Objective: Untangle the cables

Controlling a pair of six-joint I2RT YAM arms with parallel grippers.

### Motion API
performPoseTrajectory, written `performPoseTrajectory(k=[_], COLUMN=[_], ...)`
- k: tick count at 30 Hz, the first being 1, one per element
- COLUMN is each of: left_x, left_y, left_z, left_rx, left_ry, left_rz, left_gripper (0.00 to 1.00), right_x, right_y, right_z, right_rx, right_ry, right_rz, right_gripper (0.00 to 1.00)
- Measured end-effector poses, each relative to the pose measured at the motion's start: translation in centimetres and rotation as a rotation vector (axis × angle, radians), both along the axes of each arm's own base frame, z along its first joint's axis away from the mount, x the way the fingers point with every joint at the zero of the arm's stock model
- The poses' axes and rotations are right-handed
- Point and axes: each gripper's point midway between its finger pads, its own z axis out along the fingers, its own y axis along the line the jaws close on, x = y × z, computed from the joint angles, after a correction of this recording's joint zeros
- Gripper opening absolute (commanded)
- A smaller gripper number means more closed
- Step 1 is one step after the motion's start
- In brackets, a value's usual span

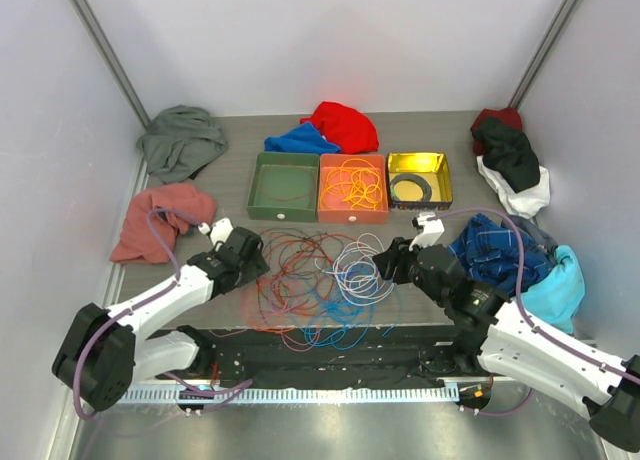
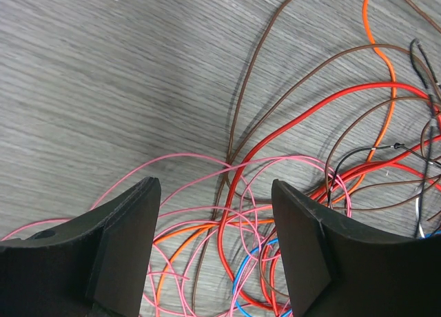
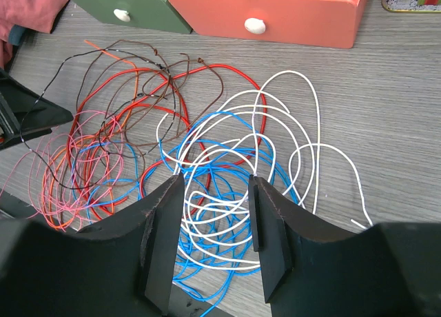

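The cables (image 1: 318,280) lie in a loose tangle on the grey table between my two arms. Red, brown, orange and pink loops are on the left, white (image 1: 360,270) and blue ones on the right. My left gripper (image 1: 252,263) hovers at the tangle's left edge. In its wrist view the left gripper (image 2: 216,193) stands open above pink (image 2: 186,162), red (image 2: 289,127) and brown strands, with nothing between its fingers. My right gripper (image 1: 385,265) is at the tangle's right side. It is the right gripper (image 3: 216,186) standing open over white cable (image 3: 303,76) and blue cable (image 3: 227,114), holding nothing.
Behind the tangle stand a green tray (image 1: 255,188), an orange tray (image 1: 350,218) holding orange and yellow wire, and a yellow tin (image 1: 418,158) with a black coil (image 1: 395,188). Cloth heaps ring the table: pink (image 1: 160,220), grey-green (image 1: 182,140), red (image 1: 345,125), plaid (image 1: 495,250), teal (image 1: 555,285).
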Motion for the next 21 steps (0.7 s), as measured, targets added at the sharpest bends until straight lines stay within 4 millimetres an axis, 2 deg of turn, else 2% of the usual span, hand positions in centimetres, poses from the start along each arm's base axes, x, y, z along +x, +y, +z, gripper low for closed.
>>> performPoseTrajectory(k=[6,9,10,12,14,17,21], left_x=[0.5,1.6,2.1,3.1,3.9,4.0,3.6], left_y=[-0.5,-1.0,-1.2,-1.8,-2.2,-2.4,-2.2], left_z=[-0.5,0.0,0.3,0.6,0.6,-0.1,-0.7], left_rx=[0.007,0.018,0.022,0.03,0.033,0.043,0.049], left_ry=[0.01,-0.002,-0.009,-0.017,-0.019,0.0,0.019], left_rz=[-0.023,-0.039,-0.046,-0.058,-0.068,-0.078,-0.08], left_gripper=[0.68,0.66,0.62,0.46,0.41,0.41,0.48], right_x=[0.0,0.1,0.1,0.1,0.1,0.1,0.1], right_y=[0.1,0.1,0.1,0.1,0.1,0.1,0.1], right_z=[-0.4,-0.8,-0.9,-1.0,-1.1,-1.1,-1.1], right_rx=[-0.01,-0.022,-0.025,-0.029,-0.031,-0.031,-0.032], right_ry=[0.009,0.02,0.023,0.026,0.028,0.028,0.027], right_rz=[0.0,0.001,0.001,0.001,0.001,0.001,0.001], right_gripper=[0.5,0.5,0.5,0.5,0.5,0.5,0.5])
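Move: My left hand hangs low over the left edge of the tangle. The brown cable's near-left strand lies about 4 cm ahead, level sideways and 4 cm below my fingers, with the red cable's arc beside it, 4 cm ahead and 1 cm right. The black cable's knot is about 10 cm ahead and 11 cm right, and the pink cable's loops about 5 cm back and 4 cm right. From my right hand, that brown strand is some 38 cm left, 7 cm ahead and 14 cm below. I slide my left hand low across the cables, about 4 cm forward and a couple of centimetres to the right, over the near-left strands of the brown and red cables. On the way I narrow the fingers from well open to a bit under half, leaving them still apart, with the strands by the left fingertip; whether they touch can't be seen. ##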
